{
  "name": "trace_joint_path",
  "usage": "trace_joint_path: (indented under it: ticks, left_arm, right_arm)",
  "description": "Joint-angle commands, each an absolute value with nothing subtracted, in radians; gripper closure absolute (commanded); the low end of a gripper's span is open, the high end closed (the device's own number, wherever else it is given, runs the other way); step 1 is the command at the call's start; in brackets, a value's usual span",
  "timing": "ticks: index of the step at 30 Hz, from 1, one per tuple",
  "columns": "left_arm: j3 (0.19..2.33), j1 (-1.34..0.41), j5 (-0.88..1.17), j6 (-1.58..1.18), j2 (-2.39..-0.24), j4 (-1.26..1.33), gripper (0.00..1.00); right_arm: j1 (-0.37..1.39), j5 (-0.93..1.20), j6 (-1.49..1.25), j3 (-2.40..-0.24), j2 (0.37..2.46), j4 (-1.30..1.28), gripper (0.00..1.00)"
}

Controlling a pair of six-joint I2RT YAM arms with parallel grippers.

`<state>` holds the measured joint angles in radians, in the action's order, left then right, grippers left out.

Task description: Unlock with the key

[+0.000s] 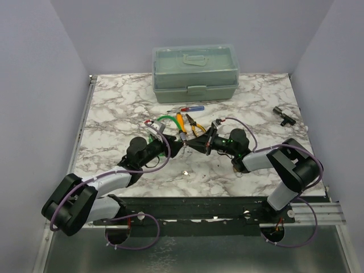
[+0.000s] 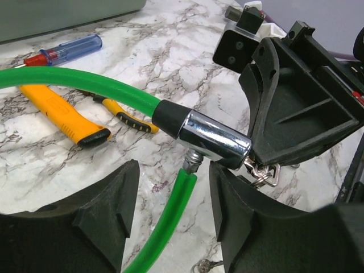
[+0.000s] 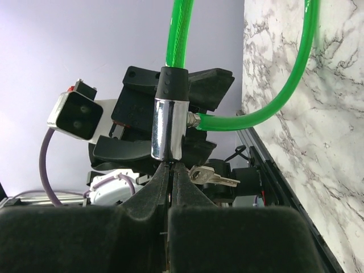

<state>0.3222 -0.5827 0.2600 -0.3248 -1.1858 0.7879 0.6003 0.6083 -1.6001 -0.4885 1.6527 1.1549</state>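
A green cable lock [image 1: 165, 118] with a chrome cylinder [image 2: 216, 139] hangs between both grippers above the middle of the marble table. My right gripper [image 3: 172, 168] is shut at the cylinder's [image 3: 168, 128] end. The key it pinches is hidden between its fingers. A spare key [image 3: 213, 177] hangs on a ring beside them. My left gripper [image 2: 173, 170] is open, with the green cable [image 2: 170, 216] running between its fingers without touching them. In the top view the two grippers [image 1: 173, 147] [image 1: 200, 143] meet tip to tip at the lock.
A grey-green toolbox [image 1: 195, 71] stands at the back centre. A red and blue screwdriver [image 1: 185, 108] and yellow-handled pliers [image 1: 190, 124] lie just behind the lock. A small black part [image 1: 282, 115] lies at the right. A loose key ring [image 2: 205, 264] lies under my left gripper.
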Motion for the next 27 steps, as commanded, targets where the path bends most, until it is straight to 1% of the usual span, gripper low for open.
trace_joint_path:
  ticks: [1,2,5,6,17,23,27]
  left_arm:
    - [0.361,-0.585,0.309,-0.296,-1.232,0.866,0.50]
    - [0.365,-0.586,0.313,-0.296,-1.240,0.872,0.58]
    - [0.366,-0.586,0.331,-0.294,-1.246,0.877,0.91]
    - [0.363,-0.585,0.331,-0.294,-1.244,0.877,1.00]
    - [0.234,-0.585,0.329,-0.391,-1.160,0.860,1.00]
    - [0.211,-0.587,0.239,-0.417,-1.144,0.777,1.00]
    - [0.216,-0.589,0.286,-0.429,-1.145,0.762,1.00]
  right_arm:
    - [0.595,0.647,-1.607,-0.506,1.677,1.218,1.00]
    - [0.595,0.647,-1.608,-0.506,1.677,1.218,0.99]
    - [0.592,0.648,-1.607,-0.505,1.673,1.214,0.99]
    - [0.588,0.647,-1.606,-0.503,1.669,1.213,0.99]
    - [0.547,0.640,-1.585,-0.521,1.654,1.169,0.99]
    - [0.544,0.641,-1.584,-0.534,1.659,1.166,1.00]
    - [0.542,0.639,-1.575,-0.546,1.658,1.148,0.99]
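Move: The cable's end pin, still plugged into the underside of the lock barrel, lies almost between the left fingers, about 1 cm ahead and 1 cm to the right; the barrel is roughly 2 cm ahead, 1 cm right and 2 cm higher. The orange knife lies some 17 cm ahead, straight out, and about 13 cm down. From the right hand, the pin is about 2 cm ahead, 3 cm left and 2 cm lower. The left fingers close on the cable end at the pin's metal collar, easing about 1 cm to the right as they shut. They then pull it back towards the base and finally also down, some 4 cm away from the barrel, with hardly any turn. The right hand keeps its pinch on the key in the barrel and drifts about 1.5 cm forward and a little right, away from the left hand. ##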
